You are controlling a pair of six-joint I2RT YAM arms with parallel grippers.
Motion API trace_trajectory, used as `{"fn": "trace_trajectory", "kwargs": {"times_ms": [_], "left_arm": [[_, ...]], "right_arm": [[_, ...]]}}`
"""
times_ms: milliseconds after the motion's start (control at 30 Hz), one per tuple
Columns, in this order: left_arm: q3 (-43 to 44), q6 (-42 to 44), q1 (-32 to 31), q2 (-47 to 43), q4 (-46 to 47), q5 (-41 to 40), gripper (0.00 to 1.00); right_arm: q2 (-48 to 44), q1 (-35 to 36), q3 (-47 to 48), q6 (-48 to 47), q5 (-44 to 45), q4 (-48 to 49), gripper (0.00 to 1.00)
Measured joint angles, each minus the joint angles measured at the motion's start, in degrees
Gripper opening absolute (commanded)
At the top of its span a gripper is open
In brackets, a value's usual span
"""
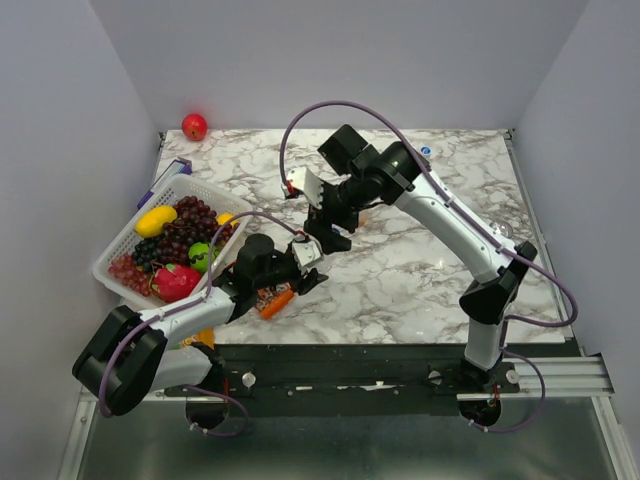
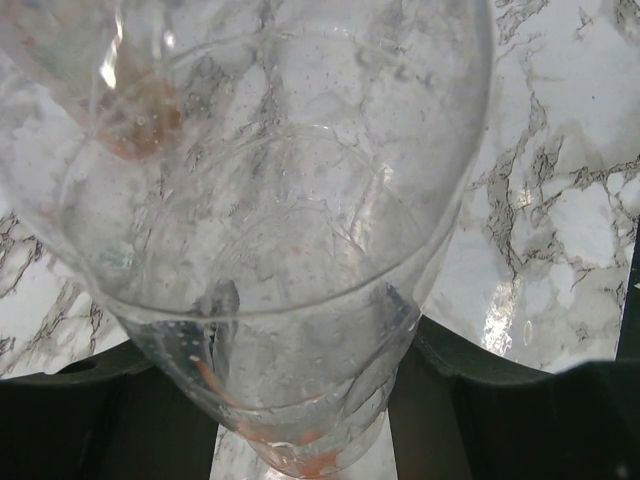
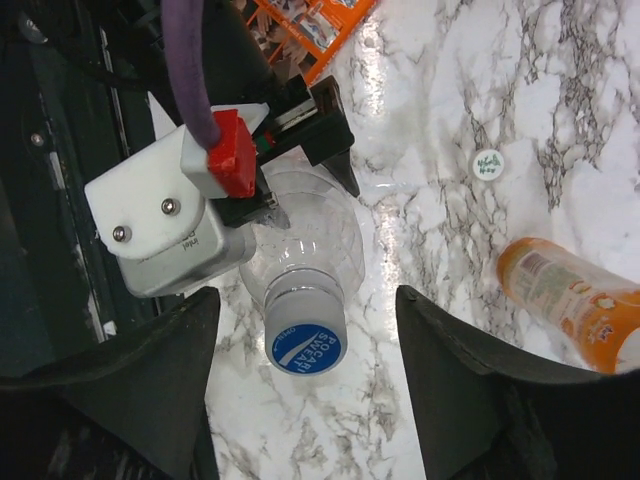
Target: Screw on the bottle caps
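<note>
A clear bottle (image 3: 305,240) is held off the marble table by my left gripper (image 2: 310,400), which is shut on its body; the bottle fills the left wrist view. A blue bottle cap (image 3: 305,345) with white lettering sits on its neck. My right gripper (image 3: 305,300) is open, its two dark fingers (image 3: 150,380) standing well apart on either side of the cap without touching it. The bottle with orange liquid (image 3: 570,300) lies on its side to the right. A whitish cap (image 3: 487,163) lies loose on the table. Another blue cap (image 1: 425,152) rests at the back.
A white basket (image 1: 120,255) of toy fruit stands at the left, a red apple (image 1: 194,126) in the back left corner. An orange packet (image 1: 275,298) lies under the left arm near the front edge. Both arms (image 1: 440,215) cross over the table's middle.
</note>
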Motion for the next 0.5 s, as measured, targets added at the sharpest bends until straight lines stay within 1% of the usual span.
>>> {"fn": "trace_trajectory", "kwargs": {"times_ms": [100,300,433,500], "left_arm": [[0.0,-0.63,0.35,0.07,-0.04,0.09,0.0],[0.44,-1.64,1.36,0.17,-1.09,2.8,0.0],[1.64,-1.86,2.03,0.37,-1.64,5.92,0.0],[2.49,-1.86,2.14,0.52,-2.03,7.56,0.0]], "right_arm": [[-1.75,-0.02,-1.51,-1.29,0.0,0.15,1.0],[-12.55,-0.33,-12.44,-3.72,-0.22,0.44,1.0],[-19.58,-0.46,-18.91,-5.68,-1.03,5.4,1.0],[-21.05,-0.46,-20.52,-6.71,-1.57,8.04,1.0]]}}
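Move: The blue cap already sits on the clear bottle, about 3 cm below the right hand and 2 cm to its left, between the open fingers. The orange bottle stands roughly 17 cm ahead and 5 cm to the right of that hand; the small white cap lies some 15 cm ahead and 6 cm left, on the table. From the left hand, which grips the clear bottle, the blue cap is about 10 cm up, 3 cm ahead and 2 cm right. Opening fully, the right hand withdraws from the blue cap about 6 cm right and back, also rising some 3 cm. ##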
